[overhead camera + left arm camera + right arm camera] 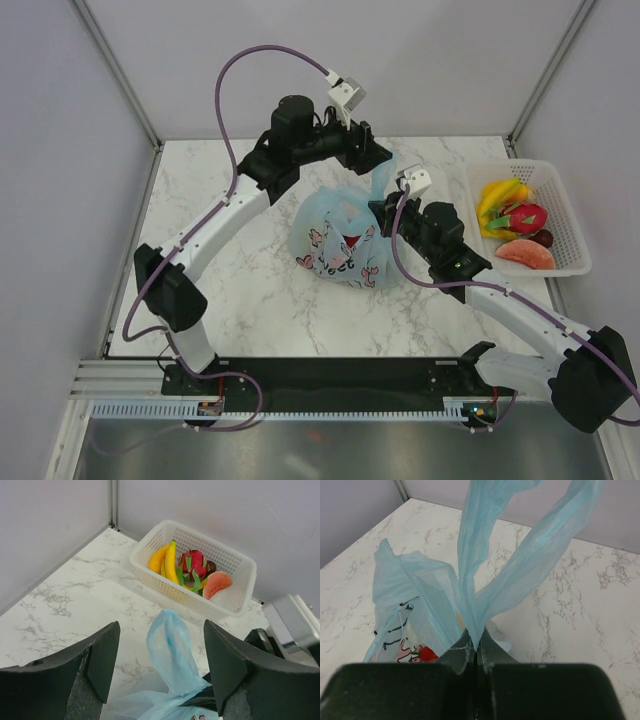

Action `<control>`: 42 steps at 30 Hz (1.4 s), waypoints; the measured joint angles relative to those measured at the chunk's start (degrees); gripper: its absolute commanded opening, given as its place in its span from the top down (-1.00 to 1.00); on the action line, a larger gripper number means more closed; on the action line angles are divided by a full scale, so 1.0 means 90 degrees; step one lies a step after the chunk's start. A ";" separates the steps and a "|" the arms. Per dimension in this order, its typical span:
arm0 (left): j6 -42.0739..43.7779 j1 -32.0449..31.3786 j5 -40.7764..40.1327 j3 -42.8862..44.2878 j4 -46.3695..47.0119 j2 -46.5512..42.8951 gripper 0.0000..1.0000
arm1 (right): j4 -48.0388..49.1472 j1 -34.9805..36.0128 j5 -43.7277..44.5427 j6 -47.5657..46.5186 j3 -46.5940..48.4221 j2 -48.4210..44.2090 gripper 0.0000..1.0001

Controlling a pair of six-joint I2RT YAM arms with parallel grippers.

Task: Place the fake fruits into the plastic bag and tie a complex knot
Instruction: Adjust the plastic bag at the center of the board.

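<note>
The light-blue plastic bag [338, 238] with pink doodles lies mid-table. My right gripper [476, 641] is shut on the gathered base of its handle loops [485, 540], which rise upward. A red fruit [426, 654] shows inside the bag. My left gripper [161, 630] hangs open above the bag, one handle loop [172, 647] standing between its fingers [102, 660] without touching them. Other fake fruits lie in the white basket [520, 166]: yellow bananas [169, 560], a dragon fruit [194, 562], an orange-red slice [218, 583] and a dark ball [211, 567].
The mesh basket [172, 589] stands at the table's right back corner, close to the enclosure walls. Bare marble table [250, 290] lies left of and in front of the bag. The right arm's wrist camera [415, 181] sits just beside the left gripper [383, 158].
</note>
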 measured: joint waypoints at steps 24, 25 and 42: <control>0.0253 -0.0262 -0.0243 0.0294 -0.0238 0.0702 0.96 | -0.0005 0.0000 0.0002 0.0000 0.0000 0.0000 1.00; 0.0253 -0.0262 -0.0338 0.0092 -0.0177 0.0585 0.95 | -0.0007 0.0000 0.0002 0.0000 0.0000 0.0000 1.00; 0.0291 -0.0352 -0.1117 -0.2725 0.0843 -0.2059 0.95 | 0.0406 0.0068 -0.0131 0.0092 0.0002 -0.0002 1.00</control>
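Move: The blue bag flap that the open left fingers go for stands up just off their tips, about 4 cm to the right, 1 cm ahead and 4 cm down. The right gripper, still pinching the bag's neck, is some 6 cm back, 3 cm right and 13 cm below the left hand; the fruit-filled bag body is about 1 cm back, 6 cm left and 30 cm down. From the right hand, the flap stands some 7 cm ahead, 1 cm right and 9 cm up. Down and to the right, about 4 cm each, the left hand eases its open fingers around the standing flap and pinches it shut. Then it dips slightly and draws the flap back and to the left, some 10 cm in all, rising a little. The right hand keeps its grip on the neck, lifting barely 2 cm late on. ##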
